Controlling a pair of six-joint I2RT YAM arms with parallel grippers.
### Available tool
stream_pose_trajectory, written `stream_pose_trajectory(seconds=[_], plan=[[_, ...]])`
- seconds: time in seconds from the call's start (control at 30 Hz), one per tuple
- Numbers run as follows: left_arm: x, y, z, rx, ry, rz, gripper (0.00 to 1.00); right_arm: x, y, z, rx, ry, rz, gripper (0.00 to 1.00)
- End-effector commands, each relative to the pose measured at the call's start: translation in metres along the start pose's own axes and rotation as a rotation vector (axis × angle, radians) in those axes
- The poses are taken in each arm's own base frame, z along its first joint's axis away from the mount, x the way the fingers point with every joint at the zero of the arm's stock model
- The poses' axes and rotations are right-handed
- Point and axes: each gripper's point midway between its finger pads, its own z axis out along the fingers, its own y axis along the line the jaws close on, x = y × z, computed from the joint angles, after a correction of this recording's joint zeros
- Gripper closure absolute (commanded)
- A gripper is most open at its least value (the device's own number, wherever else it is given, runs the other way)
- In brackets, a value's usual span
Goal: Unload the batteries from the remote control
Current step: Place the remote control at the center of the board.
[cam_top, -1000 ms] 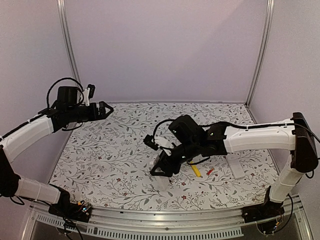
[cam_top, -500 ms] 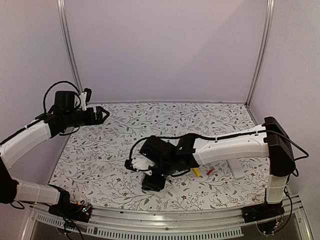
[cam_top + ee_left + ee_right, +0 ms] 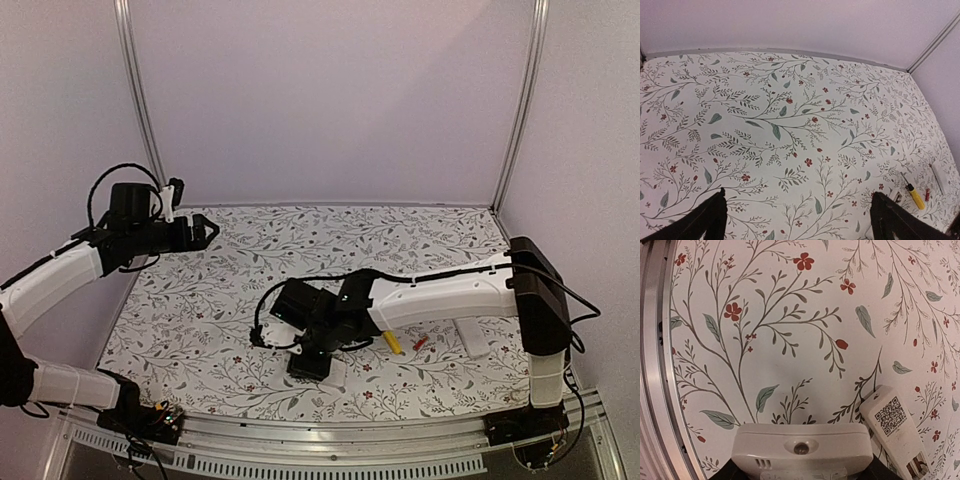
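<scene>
My right gripper [image 3: 308, 362] hangs low over the near middle of the table, shut on a white remote control [image 3: 801, 447]. Its lens end sticks out between the black fingers in the right wrist view, and its battery side is hidden. A second white remote [image 3: 892, 426] with a QR label lies flat just to its right. One red-orange battery [image 3: 420, 342] lies on the cloth beside a yellow-handled tool [image 3: 392, 342]; the left wrist view also shows this battery [image 3: 927, 194]. My left gripper [image 3: 208, 232] is raised at the far left, open and holding nothing [image 3: 800, 220].
A long white flat piece [image 3: 472, 335] lies right of the battery. The aluminium rail [image 3: 655, 365] of the table's near edge runs close to the held remote. The flowered cloth [image 3: 790, 125] covers the table, and purple walls close it in.
My right arm has swung left and down toward the near edge, carrying the remote with it. The left arm has drawn back slightly to the left.
</scene>
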Motion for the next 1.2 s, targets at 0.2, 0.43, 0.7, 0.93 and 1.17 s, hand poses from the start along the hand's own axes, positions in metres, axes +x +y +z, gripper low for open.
stream_pose_trajectory(seconds=[0.2, 0.43, 0.7, 0.93, 1.17], plan=[[0.012, 0.004, 0.006, 0.004, 0.040, -0.006, 0.00, 0.018, 0.021, 0.020, -0.097, 0.062, -0.032, 0.31], [0.011, 0.002, 0.005, 0.015, 0.036, -0.013, 0.00, 0.002, 0.022, 0.009, -0.113, -0.015, -0.009, 0.20], [0.021, -0.015, 0.001, 0.101, 0.028, -0.082, 0.00, -0.008, 0.004, -0.042, -0.122, -0.210, 0.110, 0.10], [0.054, -0.031, -0.001, 0.156, 0.063, -0.181, 0.00, 0.032, 0.007, -0.036, -0.113, -0.154, 0.129, 0.11], [0.066, -0.038, 0.000, 0.156, 0.113, -0.177, 0.00, 0.060, 0.005, -0.022, -0.115, -0.100, 0.107, 0.14]])
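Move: The right hand grips the remote control just above the board; the spot it is meant for lies about 2 cm back, 1 cm to the left and 3 cm below. The open remote with the QR code lies some 9 cm ahead and 2 cm right of the hand, a loose battery about 4 cm ahead and 5 cm right, the yellow screwdriver roughly 8 cm ahead and 15 cm right. From the idle left hand the spot is about 22 cm back, 20 cm right and 19 cm below. The right hand lowers the held remote control about 2 cm while easing nearly as far back, opens its fingers to let go of it flat on the board near the front rail, then lifts some 5 cm straight off and shifts right, sinking again to end about 6 cm right of where it began, over the remote's right end with its fingers still wide. Late on, the empty, open left hand draws back, down and to its right, about 4 cm each way, tipping and rolling some 10 degrees. ##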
